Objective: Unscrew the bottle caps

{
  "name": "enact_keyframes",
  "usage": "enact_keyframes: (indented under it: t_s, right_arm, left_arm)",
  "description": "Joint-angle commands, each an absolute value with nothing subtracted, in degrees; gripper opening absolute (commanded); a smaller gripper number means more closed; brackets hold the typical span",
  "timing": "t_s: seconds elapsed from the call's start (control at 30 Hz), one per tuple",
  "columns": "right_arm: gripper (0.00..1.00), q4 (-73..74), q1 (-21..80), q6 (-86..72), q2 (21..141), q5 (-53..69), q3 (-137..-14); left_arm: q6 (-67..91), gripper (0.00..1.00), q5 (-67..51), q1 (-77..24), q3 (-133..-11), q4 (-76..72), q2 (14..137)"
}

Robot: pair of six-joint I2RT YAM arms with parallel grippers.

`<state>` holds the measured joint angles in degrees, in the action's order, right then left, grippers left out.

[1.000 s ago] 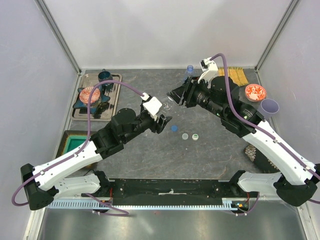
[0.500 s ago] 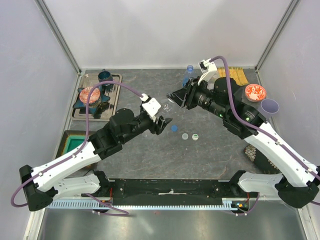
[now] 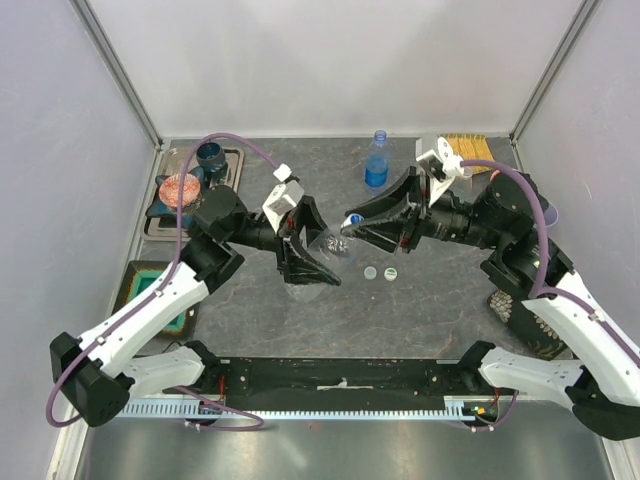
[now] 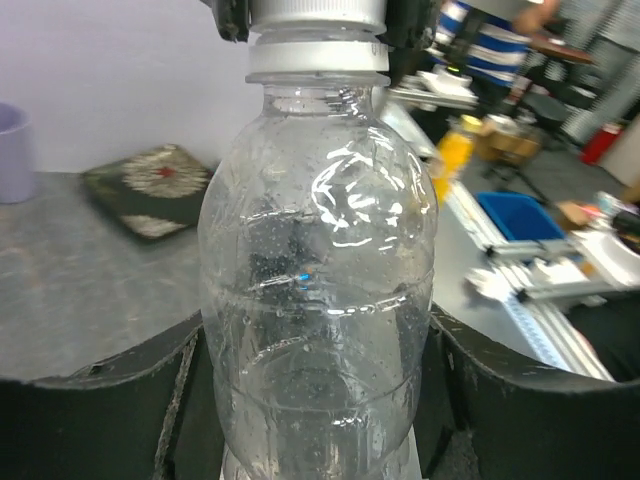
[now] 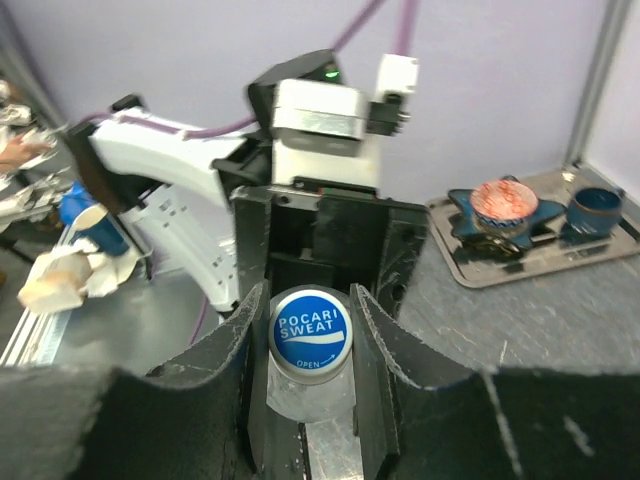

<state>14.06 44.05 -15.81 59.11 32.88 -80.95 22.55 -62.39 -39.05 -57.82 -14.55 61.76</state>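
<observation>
A plain clear bottle (image 4: 318,300) fills the left wrist view, and my left gripper (image 4: 318,335) is shut on its body, one black finger on each side. In the top view this bottle (image 3: 326,243) hangs tilted between both arms, above the table's middle. Its blue-topped cap (image 5: 311,333) sits pinched between the fingers (image 5: 240,350) of my right gripper (image 5: 311,322), which is shut on it. The two grippers (image 3: 318,258) (image 3: 349,224) face each other. A blue-labelled bottle (image 3: 376,160) stands upright at the back with its cap on.
Two loose caps (image 3: 371,272) (image 3: 389,271) lie on the table below the right gripper. A tray (image 3: 232,200) with a pink bowl and dark cup sits back left, a green tray (image 3: 150,290) at left. A yellow mat (image 3: 468,147) and lilac cup (image 4: 10,150) are at right.
Both arms swung into new poses, with the clear bottle held up between them. My right gripper closed on its cap. The blue-labelled bottle at the back is now uncovered.
</observation>
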Motion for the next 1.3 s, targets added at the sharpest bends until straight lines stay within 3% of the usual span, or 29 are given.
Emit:
enact_keyframes:
  t_s: [0.0, 0.27, 0.5, 0.57, 0.67, 0.87, 1.13, 1.27]
  right_arm:
    - [0.0, 8.53, 44.82, -15.47, 56.96, 48.24, -77.79]
    - [0.0, 3.96, 44.82, -17.76, 57.13, 62.39, -76.03]
    - [0.0, 4.31, 44.82, -18.01, 57.13, 57.94, -74.09]
    - [0.19, 5.18, 44.82, -18.37, 57.13, 55.91, -74.7]
    - [0.33, 6.76, 44.74, -18.63, 57.3, 52.48, -76.29]
    - [0.47, 7.91, 44.74, -19.16, 57.22, 47.73, -77.69]
    - [0.56, 11.33, 44.82, -18.72, 58.18, 44.13, -81.56]
    - [0.73, 13.09, 44.82, -17.84, 58.45, 40.62, -82.88]
  left_arm:
    - [39.71, 0.4, -77.16, -38.5, -59.59, -31.01, 65.03]
    - [49.56, 0.4, -81.82, -37.27, -58.54, -44.44, 69.43]
    - [46.52, 0.4, -80.6, -36.83, -58.62, -38.89, 69.61]
    - [42.12, 0.4, -79.11, -36.74, -59.41, -33.08, 68.3]
    - [33.06, 0.41, -76.73, -36.74, -60.73, -21.99, 66.8]
    - [26.11, 0.41, -74.97, -36.74, -61.35, -13.72, 66.18]
    - [23.73, 0.42, -73.92, -36.74, -61.35, -11.25, 65.92]
    - [22.51, 0.42, -73.3, -36.74, -61.52, -10.2, 65.74]
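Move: The held bottle's cap is already between the right gripper's pads, practically at the hand point. From the left gripper, which holds the bottle body, the cap lies about 3 cm ahead, 6 cm right and 8 cm above. Counted from the right gripper, the loose white cap lies on the table some 10 cm ahead, 4 cm right and 45 cm below; the blue-labelled bottle stands around 30 cm ahead, 5 cm right and 33 cm below. Keep the left grip on the bottle and draw both grippers back about 4 to 5 cm while twisting against each other, left clockwise some 20 degrees, right counter-clockwise nearly as far, the right fingers still pinching the cap. Then ease both forward about 2 cm, partly undoing the turns and sinking slightly, and open the right fingers to let go of the cap. ##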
